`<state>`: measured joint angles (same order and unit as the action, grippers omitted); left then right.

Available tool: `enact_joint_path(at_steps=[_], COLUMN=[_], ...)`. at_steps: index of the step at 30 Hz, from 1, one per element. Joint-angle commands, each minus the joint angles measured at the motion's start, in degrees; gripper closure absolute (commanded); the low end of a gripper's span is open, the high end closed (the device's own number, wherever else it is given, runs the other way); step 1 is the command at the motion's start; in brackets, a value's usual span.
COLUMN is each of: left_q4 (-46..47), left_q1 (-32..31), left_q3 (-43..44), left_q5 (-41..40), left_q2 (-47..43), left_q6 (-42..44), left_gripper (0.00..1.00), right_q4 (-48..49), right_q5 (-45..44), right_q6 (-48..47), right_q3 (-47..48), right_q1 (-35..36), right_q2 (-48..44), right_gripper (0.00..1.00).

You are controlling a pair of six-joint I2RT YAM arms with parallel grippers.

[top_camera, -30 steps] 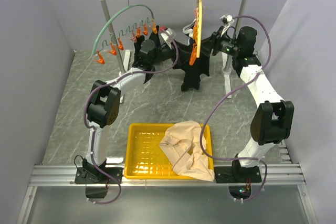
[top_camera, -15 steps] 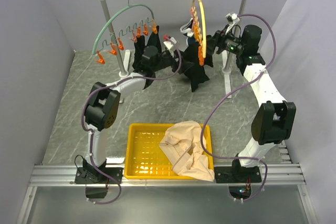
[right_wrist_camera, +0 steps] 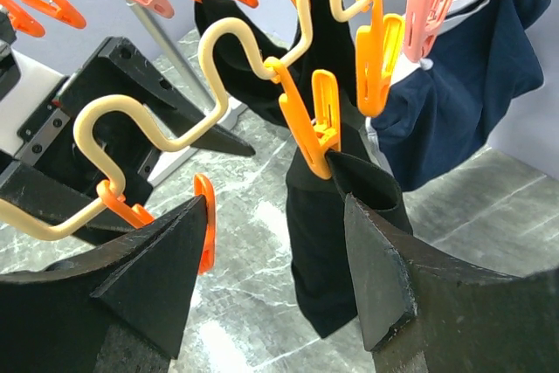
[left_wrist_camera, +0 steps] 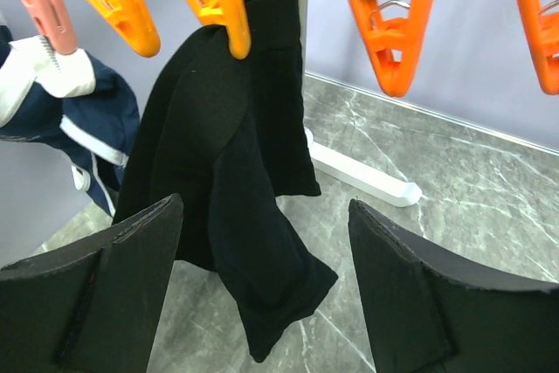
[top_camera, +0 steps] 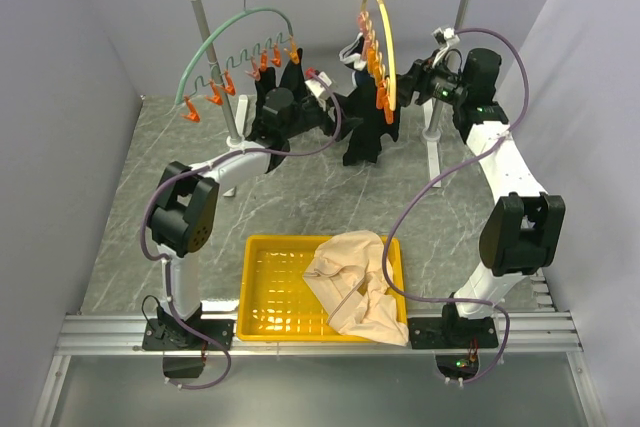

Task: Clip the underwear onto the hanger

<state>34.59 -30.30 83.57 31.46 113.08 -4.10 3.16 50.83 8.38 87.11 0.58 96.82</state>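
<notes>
The black underwear (top_camera: 366,135) hangs from one orange clip (left_wrist_camera: 229,22) of the pale yellow hanger (top_camera: 383,42) on the rail. It also shows in the left wrist view (left_wrist_camera: 229,172) and the right wrist view (right_wrist_camera: 336,242), pinched at its top edge by an orange clip (right_wrist_camera: 314,128) under the wavy wire (right_wrist_camera: 218,63). My left gripper (top_camera: 335,105) (left_wrist_camera: 264,203) is open and empty just left of the cloth. My right gripper (top_camera: 402,82) (right_wrist_camera: 272,201) is open and empty just right of it.
A navy white-trimmed garment (right_wrist_camera: 463,67) hangs from a pink clip on the same hanger. A green hanger (top_camera: 225,37) with orange clips hangs at the left. The rack's white foot (top_camera: 432,159) lies on the table. A yellow tray (top_camera: 270,292) at the front holds a beige garment (top_camera: 350,282).
The underwear was stretched wide between both grippers; now it hangs narrow from the clip alone. Both grippers have drawn back from it, and the hanger has turned slightly.
</notes>
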Motion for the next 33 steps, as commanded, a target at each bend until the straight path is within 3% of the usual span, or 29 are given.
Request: enact_joint_path(at_steps=[1,19,33], left_q4=[1.8,7.24,14.89], left_q1=[0.68,2.44,0.95], left_q3=[-0.25,-10.27,-8.95], left_q5=[-0.53,8.08,10.55], left_q2=[-2.6,-9.8,-8.66], left_q6=[-0.56,-3.28,-10.13], left_gripper=[0.18,0.18,0.17], right_q4=[-0.08,-5.88,-20.91], right_q5=[0.41,1.38,1.28], right_q6=[-1.0,-2.93,-12.68], right_q3=[2.63,2.54,4.29], right_q1=[-1.71,-3.22,-7.87], right_q2=[-3.56,-7.61,-11.12], right_gripper=[0.29,0.31,0.3])
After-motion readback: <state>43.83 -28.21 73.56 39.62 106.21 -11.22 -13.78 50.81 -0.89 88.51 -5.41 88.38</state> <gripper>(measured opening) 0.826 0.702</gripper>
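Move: The black underwear already hangs clipped on the yellow hanger between my hands: about 6 cm ahead of my left hand, 7 cm to its right and 6 cm lower; from my right hand, roughly 4 cm ahead, 7 cm to the left and 9 cm down. The hanger's empty orange clips are some 8 cm right of my left hand, 2 cm ahead and 6 cm above. The navy cloth is about 13 cm ahead of that hand and 4 cm right, near its height. With both grippers staying open, I back away from the hung underwear on either side. My right hand slips right, then draws back and up before heading farther right, about 5 cm right and 4 cm back in all. My left hand first eases left with a slight dip, then pulls back roughly 4 cm while rising, turning slightly clockwise. ##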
